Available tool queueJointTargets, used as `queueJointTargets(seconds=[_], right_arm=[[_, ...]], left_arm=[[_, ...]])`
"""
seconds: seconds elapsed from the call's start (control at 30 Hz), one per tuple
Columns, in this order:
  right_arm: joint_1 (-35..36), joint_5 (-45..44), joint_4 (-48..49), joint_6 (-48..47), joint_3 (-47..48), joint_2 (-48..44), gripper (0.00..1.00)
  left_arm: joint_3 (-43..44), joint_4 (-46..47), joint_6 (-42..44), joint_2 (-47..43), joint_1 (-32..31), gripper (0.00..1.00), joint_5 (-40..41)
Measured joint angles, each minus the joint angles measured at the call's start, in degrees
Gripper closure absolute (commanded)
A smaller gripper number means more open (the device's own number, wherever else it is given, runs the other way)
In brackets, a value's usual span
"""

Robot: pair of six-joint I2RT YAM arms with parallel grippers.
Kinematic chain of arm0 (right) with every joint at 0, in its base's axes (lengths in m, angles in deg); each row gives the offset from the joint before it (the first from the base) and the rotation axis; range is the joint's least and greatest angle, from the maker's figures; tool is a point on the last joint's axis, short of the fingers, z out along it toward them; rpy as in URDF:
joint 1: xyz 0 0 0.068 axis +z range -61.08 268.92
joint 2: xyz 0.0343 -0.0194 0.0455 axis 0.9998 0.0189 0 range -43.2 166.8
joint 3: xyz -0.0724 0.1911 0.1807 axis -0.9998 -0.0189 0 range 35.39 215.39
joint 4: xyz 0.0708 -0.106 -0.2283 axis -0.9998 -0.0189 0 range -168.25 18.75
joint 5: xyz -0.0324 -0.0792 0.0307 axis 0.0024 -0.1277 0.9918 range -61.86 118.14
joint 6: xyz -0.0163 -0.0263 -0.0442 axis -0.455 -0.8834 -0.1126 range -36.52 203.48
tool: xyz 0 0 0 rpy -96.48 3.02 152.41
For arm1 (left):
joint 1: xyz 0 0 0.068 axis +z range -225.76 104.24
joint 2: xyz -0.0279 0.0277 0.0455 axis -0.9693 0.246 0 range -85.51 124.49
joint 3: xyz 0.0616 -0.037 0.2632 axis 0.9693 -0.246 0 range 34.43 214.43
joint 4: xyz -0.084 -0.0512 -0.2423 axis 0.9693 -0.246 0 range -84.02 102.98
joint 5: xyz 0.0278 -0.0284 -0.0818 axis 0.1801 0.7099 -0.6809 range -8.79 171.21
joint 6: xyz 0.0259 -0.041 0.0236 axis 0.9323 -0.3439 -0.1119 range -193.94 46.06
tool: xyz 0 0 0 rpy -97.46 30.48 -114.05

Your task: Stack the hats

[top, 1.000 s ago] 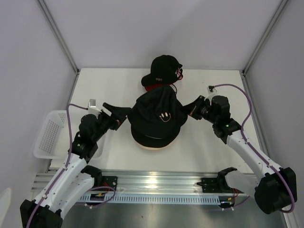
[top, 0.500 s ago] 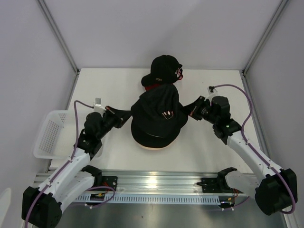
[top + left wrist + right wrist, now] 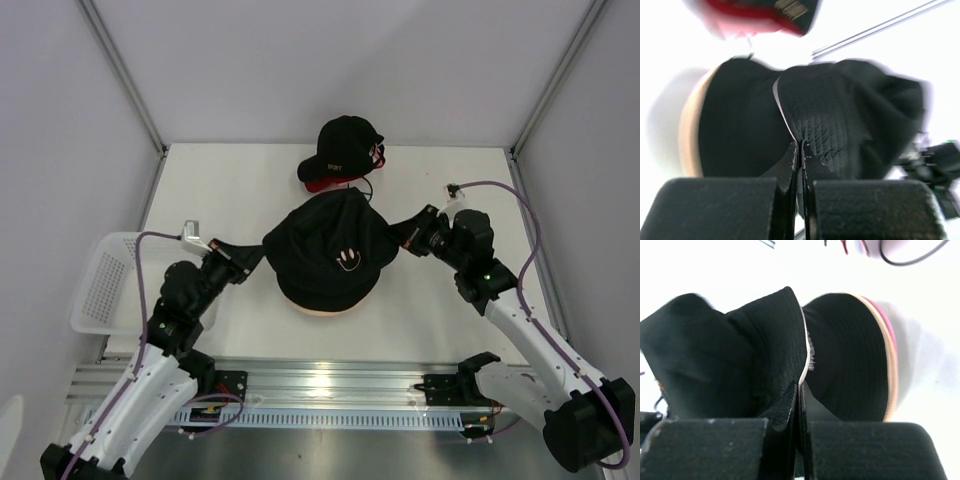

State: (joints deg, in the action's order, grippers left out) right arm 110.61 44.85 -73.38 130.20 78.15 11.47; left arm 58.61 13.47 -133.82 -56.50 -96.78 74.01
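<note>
The black bucket hat lies stretched over the stack at the table's middle, its white logo facing up. My left gripper is shut on its left brim, and my right gripper is shut on its right brim. In the left wrist view the left gripper pinches the white-edged brim of the black hat above the beige hat. In the right wrist view the right gripper pinches the brim of the black hat. Under it show the pink hat's rim and the beige hat's rim. Only a sliver of the beige hat shows from above.
A black baseball cap with a red under-visor lies just behind the stack, with a thin hoop beside it. A white basket hangs off the table's left edge beside my left arm. Side walls close in the table.
My left gripper went from open to shut on the black hat's left brim and moved only slightly. The hat now sits wider and flatter over the stack. The right arm shifted slightly right.
</note>
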Motion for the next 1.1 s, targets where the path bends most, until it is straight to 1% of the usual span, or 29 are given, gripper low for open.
queueJointTargets(seconds=[0.1, 0.17, 0.23, 0.53, 0.67, 0.87, 1.1], right_arm=[[0.00, 0.68, 1.60, -0.07, -1.53, 2.69, 1.00], [0.20, 1.22, 2.36, -0.02, -1.95, 5.51, 1.00], [0.44, 1.55, 3.41, -0.02, -1.97, 7.91, 1.00], [0.59, 1.84, 5.73, 0.13, -0.92, 16.98, 1.00], [0.63, 2.62, 5.62, 0.04, 1.40, 21.24, 1.00], [1.25, 2.10, 3.61, -1.07, 2.84, 22.43, 1.00], [2.93, -1.68, -0.28, -4.66, 4.79, 22.40, 1.00]], left_arm=[[-4.87, 1.16, -0.02, 3.93, -0.09, 0.99, 0.04], [-6.10, 1.75, -0.02, 8.04, -0.13, 0.99, 0.07], [-6.12, 2.86, 0.07, 10.95, -0.24, 0.99, 0.24], [-5.05, 6.58, 0.44, 18.69, -0.42, 0.99, 0.52], [-4.42, 6.21, 0.63, 19.47, -0.46, 0.99, 0.57], [-2.71, 2.29, 2.34, 19.12, -0.52, 0.99, 0.61], [-2.19, -3.98, 6.86, 13.73, -0.52, 0.99, 0.98]])
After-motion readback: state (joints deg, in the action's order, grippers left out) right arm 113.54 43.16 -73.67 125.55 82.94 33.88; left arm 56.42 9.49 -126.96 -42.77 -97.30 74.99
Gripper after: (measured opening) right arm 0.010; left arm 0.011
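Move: Both shut grippers already hold the top black hat by opposite sides of its brim, above the hat stack. From the left hand the stack's middle is about 12 cm right, 4 cm ahead and 13 cm down; from the right hand it is roughly 14 cm left, level fore-and-aft and 13 cm down. The black cap stands some 28 cm ahead and 18 cm right of the left hand; the white basket is about 28 cm to that hand's left, level with it and 17 cm lower. Still pinching the black hat's brim from either side, both hands lower it about 10 cm onto the stack. The left drops fast, edges forward, then eases back slightly; the right sinks more steadily while going nearly 4 cm forward and 3 cm left. Both wrists tip the fingers some 15 degrees further down and roll late on, grips kept. ##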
